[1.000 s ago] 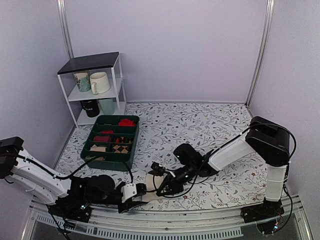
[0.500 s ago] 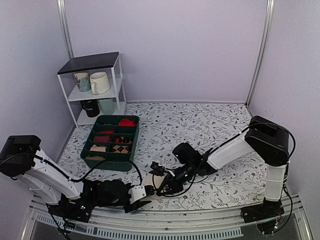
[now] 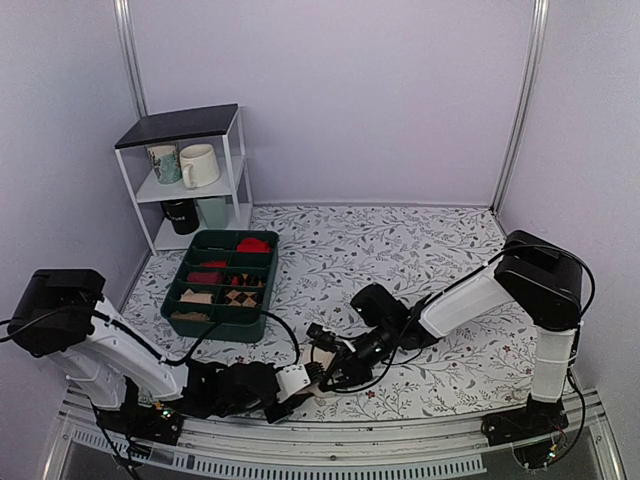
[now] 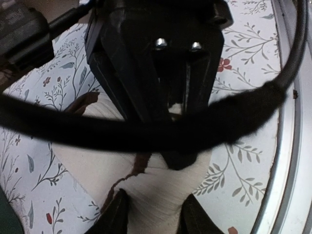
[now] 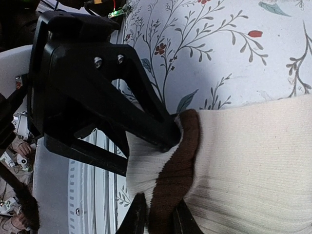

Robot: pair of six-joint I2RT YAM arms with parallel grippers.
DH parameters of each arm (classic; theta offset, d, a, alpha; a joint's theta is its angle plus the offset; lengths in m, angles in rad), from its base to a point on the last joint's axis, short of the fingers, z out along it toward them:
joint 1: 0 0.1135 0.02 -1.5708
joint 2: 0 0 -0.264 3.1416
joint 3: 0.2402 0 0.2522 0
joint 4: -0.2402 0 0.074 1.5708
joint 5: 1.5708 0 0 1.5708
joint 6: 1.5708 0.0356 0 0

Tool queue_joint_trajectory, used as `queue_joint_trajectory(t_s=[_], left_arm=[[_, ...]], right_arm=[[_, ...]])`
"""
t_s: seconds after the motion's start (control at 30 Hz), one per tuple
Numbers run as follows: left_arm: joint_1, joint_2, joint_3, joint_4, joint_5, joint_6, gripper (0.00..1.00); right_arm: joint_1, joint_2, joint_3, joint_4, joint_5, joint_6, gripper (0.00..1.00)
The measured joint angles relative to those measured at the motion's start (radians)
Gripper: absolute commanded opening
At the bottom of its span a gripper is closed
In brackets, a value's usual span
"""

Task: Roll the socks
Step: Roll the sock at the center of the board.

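The cream socks (image 3: 317, 357) with dark brown bands lie on the flowered tablecloth near the front edge, mostly hidden by both grippers. My left gripper (image 3: 303, 377) reaches in from the left. In the left wrist view it (image 4: 154, 196) is part open around a bunched cream part of the socks (image 4: 161, 180). My right gripper (image 3: 335, 367) reaches in from the right, facing the left one. In the right wrist view it (image 5: 159, 197) is shut on a fold of the socks (image 5: 253, 161) where a brown band (image 5: 168, 180) crosses. The two grippers nearly touch.
A green compartment tray (image 3: 205, 320) with red and checked rolled socks stands at the left. A white shelf (image 3: 135, 190) with mugs stands at the back left. The metal rail (image 3: 380, 455) of the table's front edge lies just beside the socks. A black cable (image 4: 146, 131) crosses the left wrist view.
My left arm has slid to the right along the front edge and its gripper has closed in on the socks. My right gripper has stayed in place, still holding the socks.
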Motion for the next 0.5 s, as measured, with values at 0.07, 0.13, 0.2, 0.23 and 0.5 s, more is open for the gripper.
queue_joint_trajectory(t_s=[0.07,0.13,0.2,0.23,0.5], left_arm=[[-0.011,-0.010,-0.002,-0.007,-0.007,-0.007,0.40],[-0.024,-0.050,-0.026,-0.008,-0.008,0.001,0.48],[-0.040,-0.145,-0.081,-0.006,0.011,0.021,0.53],[-0.047,-0.197,-0.103,-0.005,0.021,0.031,0.54],[-0.051,-0.454,-0.161,0.018,0.087,0.131,0.57]], right_arm=[[0.002,0.000,0.000,-0.002,-0.002,-0.006,0.14],[0.003,0.000,0.000,-0.003,-0.003,-0.012,0.14],[0.005,0.000,0.000,-0.003,-0.003,-0.021,0.14],[0.006,0.000,0.000,-0.005,-0.003,-0.027,0.15],[0.006,0.001,0.023,-0.056,-0.005,-0.103,0.15]])
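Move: The sock, flat with a brown-striped folded end near the robot, lies between the two hands: its middle is about 3 cm ahead of the left hand, 2 cm to its right and 1 cm below, and about 3 cm ahead and 1 cm left of the right hand, also 1 cm below. From the left hand, the green tray stands some 25 cm ahead and 21 cm left, roughly level in height; the metal rail runs about 8 cm straight back and slightly below. The sock's folded near end comes free of the left fingers, which open wider as that hand rises about 9 cm off it, drawing back some 3 cm and a little left, its fingertips tipping up roughly 15 degrees. The right hand stays in place and keeps its pinch on the brown-striped fold. ##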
